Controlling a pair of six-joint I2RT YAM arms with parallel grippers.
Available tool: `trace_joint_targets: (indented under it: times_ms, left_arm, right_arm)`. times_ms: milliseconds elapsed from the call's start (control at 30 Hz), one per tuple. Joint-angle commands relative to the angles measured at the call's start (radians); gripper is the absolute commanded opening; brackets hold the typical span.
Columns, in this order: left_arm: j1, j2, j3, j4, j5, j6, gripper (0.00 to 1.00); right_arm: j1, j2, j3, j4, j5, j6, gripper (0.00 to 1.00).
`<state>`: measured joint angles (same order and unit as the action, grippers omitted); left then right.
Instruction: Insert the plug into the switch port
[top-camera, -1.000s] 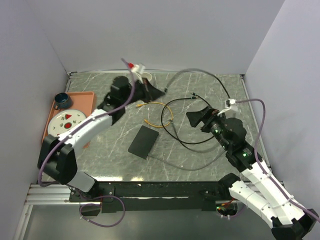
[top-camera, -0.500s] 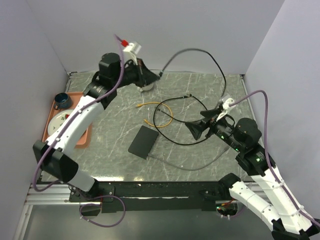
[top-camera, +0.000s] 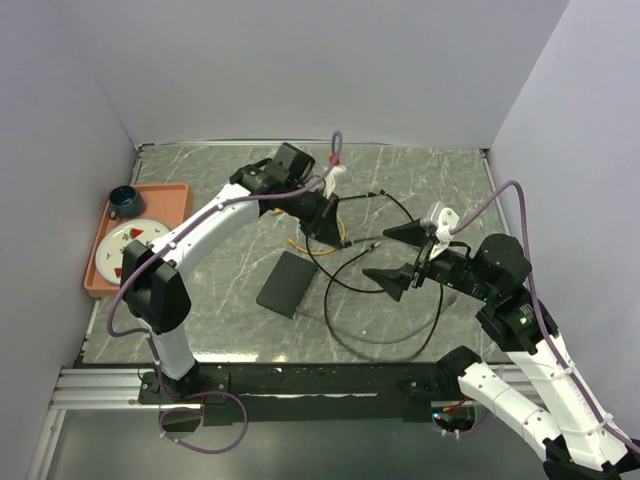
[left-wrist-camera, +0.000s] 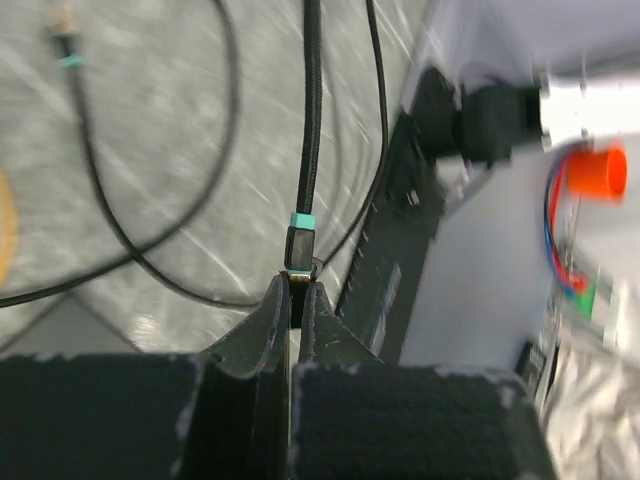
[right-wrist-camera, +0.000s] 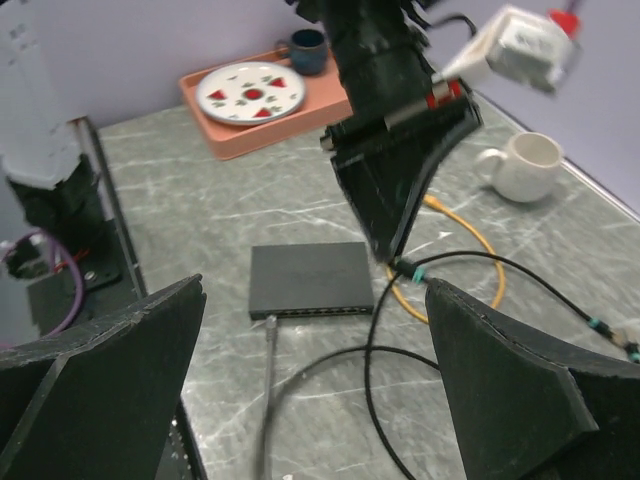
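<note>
The switch (top-camera: 287, 284) is a flat black box lying mid-table; its row of ports (right-wrist-camera: 315, 311) runs along the edge that faces my right wrist camera. My left gripper (top-camera: 326, 229) hangs just behind the switch, shut on the plug (left-wrist-camera: 299, 243), a black connector with a teal band on a black cable (left-wrist-camera: 311, 110). In the right wrist view that same plug (right-wrist-camera: 407, 268) sticks out under the left fingers (right-wrist-camera: 395, 190), to the right of the switch (right-wrist-camera: 306, 276). My right gripper (top-camera: 397, 256) stands wide open and empty, right of the switch and pointing at it.
A grey cable's end (right-wrist-camera: 270, 326) lies on the table just off the port edge. A yellow cable (right-wrist-camera: 470, 235) and a white mug (right-wrist-camera: 527, 166) sit behind. The orange tray (top-camera: 172, 196) with a plate and blue cup (top-camera: 123, 201) is far left. Black cable loops (top-camera: 385, 335) cross the middle.
My left arm has swung from the back of the table down to the centre, carrying the black cable's plug. The right gripper turned toward the switch with its jaws spread wide.
</note>
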<state>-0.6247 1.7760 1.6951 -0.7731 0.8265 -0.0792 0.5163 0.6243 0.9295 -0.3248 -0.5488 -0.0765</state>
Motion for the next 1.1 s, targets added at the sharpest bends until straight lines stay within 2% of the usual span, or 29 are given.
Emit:
trace_joint_targets:
  times_ms: [0,300,433,733,767,833,933,1067]
  left_arm:
    - [-0.087,-0.021,0.051,-0.112,0.098,0.180,0.01]
    - [-0.104,-0.093,0.020,-0.080,0.198,0.225,0.01]
    - [-0.104,-0.118,0.014,-0.094,0.214,0.255,0.01]
    - [-0.110,-0.167,-0.005,-0.138,0.261,0.332,0.01]
    - [-0.112,-0.168,-0.005,-0.140,0.263,0.334,0.01]
    - [-0.112,-0.173,-0.003,-0.144,0.272,0.348,0.01]
    - [-0.112,-0.184,-0.003,-0.132,0.276,0.343,0.01]
    - [-0.112,-0.201,-0.002,-0.123,0.304,0.349,0.01]
  right_arm:
    - [0.002,0.035,0.012,0.033,-0.097,-0.028,0.99]
    - [0.022,0.116,0.008,0.001,-0.094,-0.031,0.99]
    - [0.025,0.144,0.020,-0.034,-0.111,-0.037,0.89]
    - [0.037,0.178,0.026,-0.053,-0.120,-0.043,0.81]
    - [0.036,0.181,0.026,-0.053,-0.123,-0.046,0.79]
    - [0.037,0.193,0.035,-0.062,-0.138,-0.051,0.68]
    - [0.042,0.219,0.049,-0.083,-0.160,-0.058,0.62]
    - [0.054,0.245,0.065,-0.099,-0.152,-0.055,0.38]
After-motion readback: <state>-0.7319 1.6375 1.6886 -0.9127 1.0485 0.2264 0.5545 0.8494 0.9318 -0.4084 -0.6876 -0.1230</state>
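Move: The black plug is already pinched in the left fingertips, some 2 cm to the right and 1 cm below the hand point; the empty right hand has that plug about 10 cm ahead, 6 cm to its left and 12 cm below. The switch lies roughly 13 cm to the left hand's left and 3 cm ahead, 22 cm below it; the yellow cable is some 17 cm ahead of the left hand and 4 cm to its left, about 23 cm down. The left hand, still pinching the plug, draws it back about 9 cm, quickly at first, then lifts it some 5 cm while turning roughly 20 degrees clockwise, bringing the plug and its trailing black cable in front of the right hand. The right hand sinks about 7 cm and eases some 4 cm left to meet it, tipping down slightly, and its wide-open fingers close about halfway on either side of the cable just behind the plug, with no grip on it plain yet. ##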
